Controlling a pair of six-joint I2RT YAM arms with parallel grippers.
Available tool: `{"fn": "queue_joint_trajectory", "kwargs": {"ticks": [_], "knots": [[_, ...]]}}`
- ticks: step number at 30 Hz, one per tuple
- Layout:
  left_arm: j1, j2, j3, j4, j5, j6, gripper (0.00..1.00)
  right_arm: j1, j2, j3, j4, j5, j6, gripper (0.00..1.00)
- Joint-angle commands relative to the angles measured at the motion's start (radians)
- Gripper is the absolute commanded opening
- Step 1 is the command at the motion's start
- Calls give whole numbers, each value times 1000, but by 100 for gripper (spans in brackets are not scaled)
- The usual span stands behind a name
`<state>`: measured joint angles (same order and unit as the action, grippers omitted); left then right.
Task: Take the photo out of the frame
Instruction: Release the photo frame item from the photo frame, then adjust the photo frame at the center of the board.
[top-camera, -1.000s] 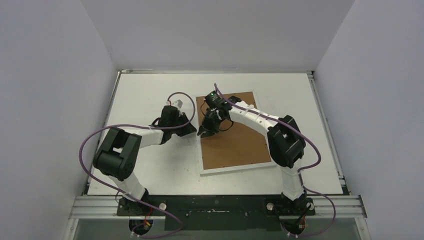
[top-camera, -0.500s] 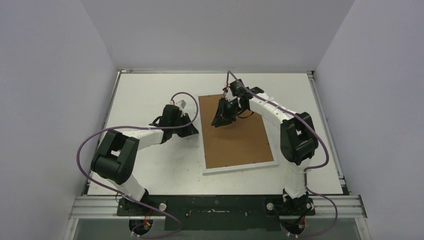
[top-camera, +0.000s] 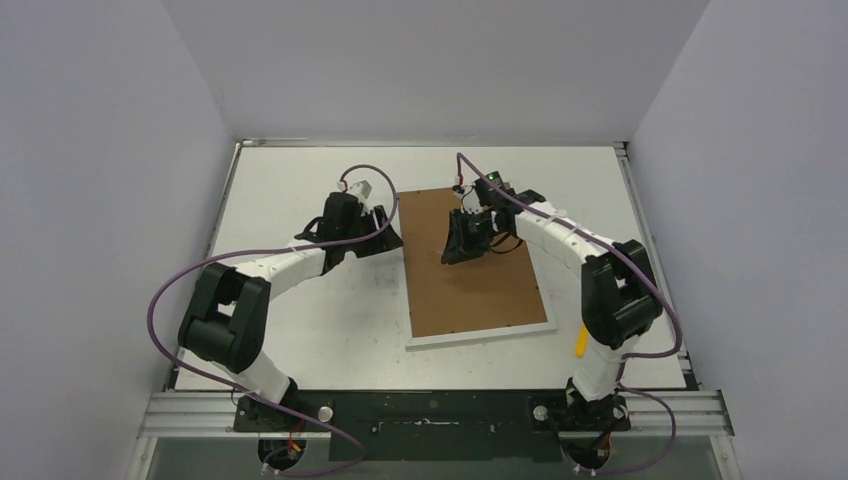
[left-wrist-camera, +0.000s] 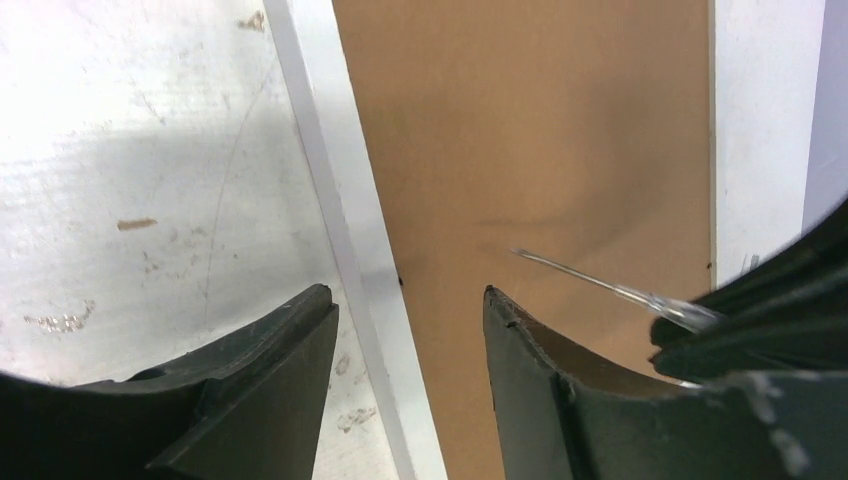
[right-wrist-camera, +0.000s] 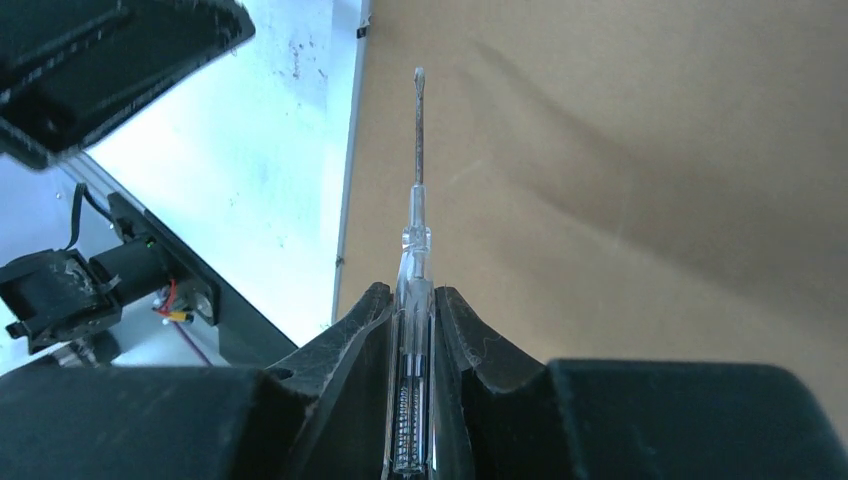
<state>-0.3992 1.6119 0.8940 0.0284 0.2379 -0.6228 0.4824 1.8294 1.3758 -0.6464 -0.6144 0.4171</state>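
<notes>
The frame (top-camera: 482, 336) lies face down on the table, its brown back panel (top-camera: 470, 285) up inside the white border (left-wrist-camera: 340, 220). The photo is hidden under that panel. My left gripper (top-camera: 393, 237) is open at the frame's left edge. In the left wrist view (left-wrist-camera: 407, 292) one finger is over the table and the other over the brown back (left-wrist-camera: 540, 130). My right gripper (top-camera: 455, 250) hangs over the panel's upper part, shut on a clear-handled screwdriver (right-wrist-camera: 418, 150). The screwdriver's metal tip points towards the left border. The blade also shows in the left wrist view (left-wrist-camera: 600, 285).
The white table (top-camera: 300, 320) is walled on three sides, with a metal rail along the near edge. A small yellow object (top-camera: 581, 340) lies next to the right arm, just right of the frame's near corner. Purple cables loop from both arms.
My left gripper has opened and lifted at the frame's left edge. The right arm has swung right and back with the screwdriver. The frame still lies at the same angle.
</notes>
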Motion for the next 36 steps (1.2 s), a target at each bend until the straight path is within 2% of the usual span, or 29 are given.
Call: {"fn": "queue_joint_trajectory", "kwargs": {"ticks": [1, 9, 15, 20, 23, 26, 31, 36], "knots": [[3, 40, 101, -14, -53, 39, 53, -46, -175, -83, 151, 87, 1, 5], [0, 157, 217, -63, -118, 63, 57, -201, -449, -268, 178, 238, 31, 5], [-4, 249, 302, -98, -157, 78, 55, -231, -631, -369, 165, 389, 87, 5], [-15, 320, 378, -125, -158, 92, 52, -236, -706, -421, 162, 457, 99, 5], [-18, 351, 408, -141, -162, 97, 48, -236, -705, -425, 146, 478, 96, 5], [-18, 368, 416, -150, -170, 95, 41, -238, -686, -421, 135, 467, 87, 5], [-23, 367, 378, -142, -197, 76, 29, -237, -658, -427, 194, 265, 25, 5], [-26, 302, 280, -126, -230, 40, 16, -237, -639, -448, 238, 189, 29, 5]]}}
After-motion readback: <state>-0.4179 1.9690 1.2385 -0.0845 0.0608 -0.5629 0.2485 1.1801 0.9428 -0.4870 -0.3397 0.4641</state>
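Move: The stretch of the frame's left rail that the open left fingers go for is about 7 cm ahead of that hand, 1 cm to its right and 5 cm below. The backing board's middle is some 15 cm right and 3 cm ahead of the left hand; the frame's far left corner is about 20 cm ahead. From the right hand, the right rail is roughly 20 cm right, level fore and aft, and that left-rail stretch is about 13 cm ahead and 11 cm left. The left fingers close on the frame's left rail, one on its outer side, one at its inner edge, after the hand has gone about 7 cm forward along the rail and sunk 5 cm, rolling slightly. The right hand, still gripping the clear screwdriver, swings right across the board, rising and turning clockwise with its tips lifting, then eases back left a little. ##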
